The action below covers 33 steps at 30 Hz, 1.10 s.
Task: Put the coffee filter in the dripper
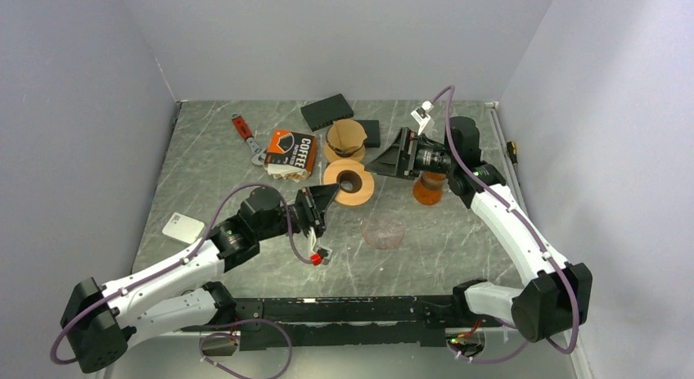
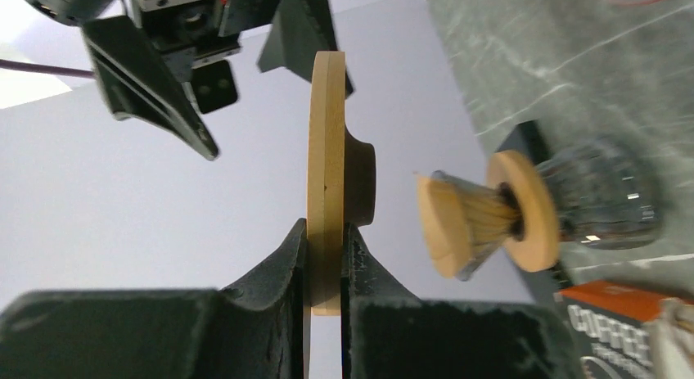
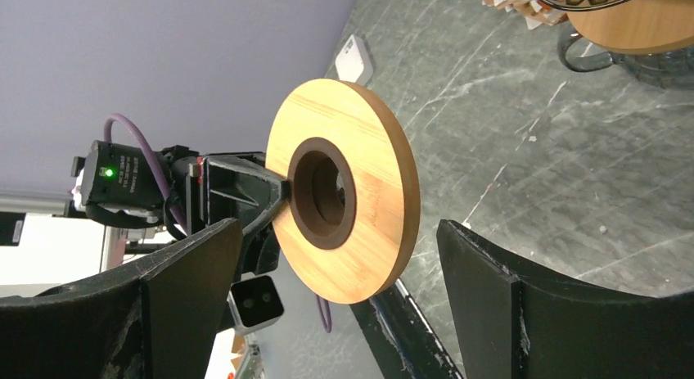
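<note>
My left gripper point(image 1: 327, 196) point(image 2: 326, 227) is shut on the rim of a flat wooden ring point(image 1: 360, 191) point(image 2: 326, 133) point(image 3: 376, 174) with a dark inner collar, holding it off the table. My right gripper point(image 1: 378, 162) point(image 3: 335, 232) faces the ring, open wide, one finger on each side and touching nothing. Behind the ring stands the glass dripper point(image 1: 344, 154) point(image 2: 532, 211) with a wooden collar. A brown paper coffee filter point(image 1: 346, 134) point(image 2: 446, 223) sits in its cone.
A box of coffee filters point(image 1: 291, 150) lies left of the dripper, near a red tool point(image 1: 244, 133). Two black boxes point(image 1: 327, 111) sit at the back. An amber glass point(image 1: 427, 189) stands under my right arm. A pinkish glass disc point(image 1: 383, 231) and a white pad point(image 1: 182, 227) lie nearer.
</note>
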Available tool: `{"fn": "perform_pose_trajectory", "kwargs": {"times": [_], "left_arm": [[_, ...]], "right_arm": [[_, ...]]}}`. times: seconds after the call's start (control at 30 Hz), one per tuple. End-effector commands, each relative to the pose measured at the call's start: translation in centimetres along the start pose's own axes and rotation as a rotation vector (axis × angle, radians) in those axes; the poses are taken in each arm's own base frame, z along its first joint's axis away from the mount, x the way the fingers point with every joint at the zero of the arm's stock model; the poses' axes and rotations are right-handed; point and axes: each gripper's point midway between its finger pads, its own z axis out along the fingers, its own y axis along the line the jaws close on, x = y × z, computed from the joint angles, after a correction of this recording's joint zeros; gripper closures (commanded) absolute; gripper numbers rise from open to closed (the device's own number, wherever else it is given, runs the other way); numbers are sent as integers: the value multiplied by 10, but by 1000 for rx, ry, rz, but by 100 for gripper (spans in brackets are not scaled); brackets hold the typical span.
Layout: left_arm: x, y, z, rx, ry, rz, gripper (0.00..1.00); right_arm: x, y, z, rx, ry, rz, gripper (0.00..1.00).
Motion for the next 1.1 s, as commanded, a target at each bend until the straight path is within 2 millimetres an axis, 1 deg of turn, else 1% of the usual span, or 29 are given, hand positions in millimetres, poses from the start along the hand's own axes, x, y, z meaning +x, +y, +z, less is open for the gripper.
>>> {"fn": "perform_pose_trajectory", "kwargs": {"times": [0.0, 0.07, 0.17, 0.27, 0.3, 0.33, 0.43, 0.6, 0.7, 0.73, 0.77, 0.8, 0.83, 0.87, 0.9, 0.93, 1.07], "left_arm": [[16, 78, -14, -252, 149, 240, 100], [16, 81, -13, -258, 155, 244, 100], [17, 84, -12, -269, 164, 243, 100], [16, 84, -10, -265, 157, 236, 100], [16, 81, -9, -252, 150, 230, 100], [15, 79, -8, -244, 144, 226, 100], [14, 74, -5, -233, 138, 217, 100], [17, 67, -2, -210, 137, 163, 100], [18, 63, 0, -181, 131, 114, 100], [18, 61, 0, -173, 131, 99, 94], [18, 60, 1, -167, 129, 81, 83], [20, 60, 1, -165, 132, 63, 61], [19, 60, 0, -170, 128, 43, 24], [18, 62, 1, -191, 114, -16, 3], [19, 66, 0, -218, 104, -105, 1], [20, 69, -1, -219, 102, -182, 1], [20, 48, 1, -20, 110, -353, 1]], "right_arm": [[-7, 19, -1, -91, 2, -43, 7], [-6, 19, 2, -117, 15, -27, 11], [-5, 20, 4, -136, 28, -9, 21], [-4, 24, 4, -164, 33, -2, 33], [-7, 28, 3, -180, 21, -18, 38], [-8, 30, 3, -187, 19, -21, 43], [-11, 34, 1, -191, 5, -32, 68], [-14, 36, -1, -177, -18, -46, 100], [-14, 33, 0, -170, -16, -44, 100], [-14, 31, 1, -166, -18, -41, 100], [-15, 30, 1, -163, -21, -39, 100], [-16, 28, 1, -159, -26, -37, 100], [-17, 27, 0, -157, -29, -34, 100], [-18, 26, 0, -156, -34, -34, 100], [-19, 24, -1, -150, -40, -36, 100], [-20, 22, -2, -142, -49, -41, 100], [-27, 5, -9, -53, -84, -53, 100]]}}
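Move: The left hand holds the wooden ring by its rim, the ring's middle some 4 cm to its right and 2 cm ahead. From the open right hand that middle lies about 4 cm left, 3 cm back and 2 cm below. The dripper with the filter stands 8 cm ahead of the right hand, 6 cm left and 12 cm below; the clear bowl 15 cm back, 3 cm right, 26 cm below. The left raises the wooden ring about 4 cm; the right rises some 2, pinches its rim; the left opens. ##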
